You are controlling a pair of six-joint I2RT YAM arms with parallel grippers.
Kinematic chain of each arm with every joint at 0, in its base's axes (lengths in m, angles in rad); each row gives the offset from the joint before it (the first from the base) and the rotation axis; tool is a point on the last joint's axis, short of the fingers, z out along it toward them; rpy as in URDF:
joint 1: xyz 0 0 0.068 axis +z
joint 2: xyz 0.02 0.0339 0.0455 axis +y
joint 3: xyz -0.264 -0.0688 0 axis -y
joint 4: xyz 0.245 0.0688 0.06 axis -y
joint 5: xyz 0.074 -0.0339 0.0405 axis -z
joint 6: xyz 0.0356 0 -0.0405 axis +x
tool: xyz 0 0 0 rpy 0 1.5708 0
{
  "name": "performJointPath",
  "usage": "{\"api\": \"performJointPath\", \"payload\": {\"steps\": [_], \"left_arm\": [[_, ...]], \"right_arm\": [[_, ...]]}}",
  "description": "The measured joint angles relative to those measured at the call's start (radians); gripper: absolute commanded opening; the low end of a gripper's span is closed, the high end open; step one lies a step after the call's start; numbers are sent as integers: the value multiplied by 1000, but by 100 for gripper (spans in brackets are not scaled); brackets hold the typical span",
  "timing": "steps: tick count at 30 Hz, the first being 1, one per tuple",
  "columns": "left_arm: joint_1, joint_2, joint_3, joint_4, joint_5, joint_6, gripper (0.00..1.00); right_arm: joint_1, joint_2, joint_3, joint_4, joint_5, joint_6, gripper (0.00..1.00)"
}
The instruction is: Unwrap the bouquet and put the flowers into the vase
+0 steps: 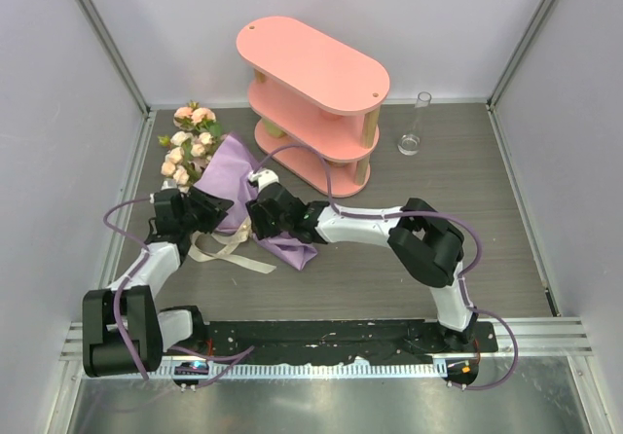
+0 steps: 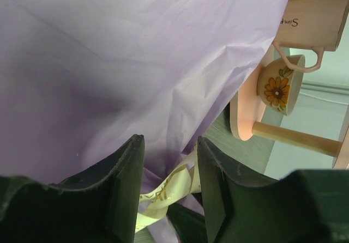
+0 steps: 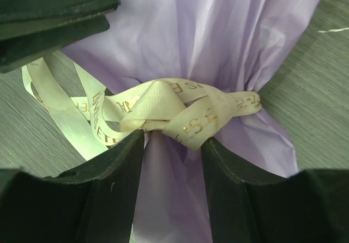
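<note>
The bouquet (image 1: 237, 173) lies on the table, its purple paper cone pointing toward me. The flowers (image 1: 189, 145), pink and cream roses, stick out at its far left end. A cream ribbon (image 3: 180, 109) with gold letters is knotted round the cone's neck, and loose ends trail on the table (image 1: 226, 249). My right gripper (image 3: 172, 139) is open, its fingertips at the knot, with purple paper under the gap. My left gripper (image 2: 170, 142) is open too, close against the paper (image 2: 125, 63), and a loose ribbon strand (image 2: 163, 191) runs beyond its jaws. The clear glass vase (image 1: 413, 128) stands far right, apart from both.
A pink three-tier oval shelf (image 1: 311, 84) stands just behind the bouquet. In the left wrist view its lower board (image 2: 244, 115) carries a pink mug (image 2: 313, 19) and a flowered cup (image 2: 281, 87). Walls close in the table on three sides.
</note>
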Motion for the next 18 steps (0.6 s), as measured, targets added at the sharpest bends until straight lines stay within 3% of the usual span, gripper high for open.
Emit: {"api": "performJointPath", "payload": {"steps": [3,4,5,7,14,18], "left_arm": [[0,23,-2,28,4,-4,47],[0,26,-4,40,5,-8,47],[0,27,-6,46,6,-11,47],[0,27,-13,60,5,-17,47],[0,34,-31,55,-35,-19,48],[0,54,-37,48,-64,-18,48]], "right_arm": [[7,10,0,-4,2,0,43],[8,11,1,-3,2,-1,38],[10,11,2,-4,5,-3,26],[11,11,9,-5,19,-7,17],[14,12,56,-30,94,-28,5],[14,10,89,-67,127,-39,4]]}}
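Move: Just off the right fingertips, about 1 cm ahead, 1 cm left and 1 cm below, sits the ribbon knot around the purple wrap. From that hand the ribbon tails lie some 5 cm back, 6 cm left and 4 cm lower; the flowers are roughly 24 cm ahead and 19 cm left, at nearly its height. For the left hand, poised over the wrap, the knot is about 4 cm right, 3 cm back and 4 cm below. Closing from half open to nearly shut, the right fingers pinch the near edge of the ribbon knot, after dipping about half a centimetre; as they close the hand lifts some 2.5 cm and draws about 2 cm forward, tipping up slightly. The left hand, fingers still half open, edges forward, then sinks about 2.5 cm towards the wrap and shifts a little left. ##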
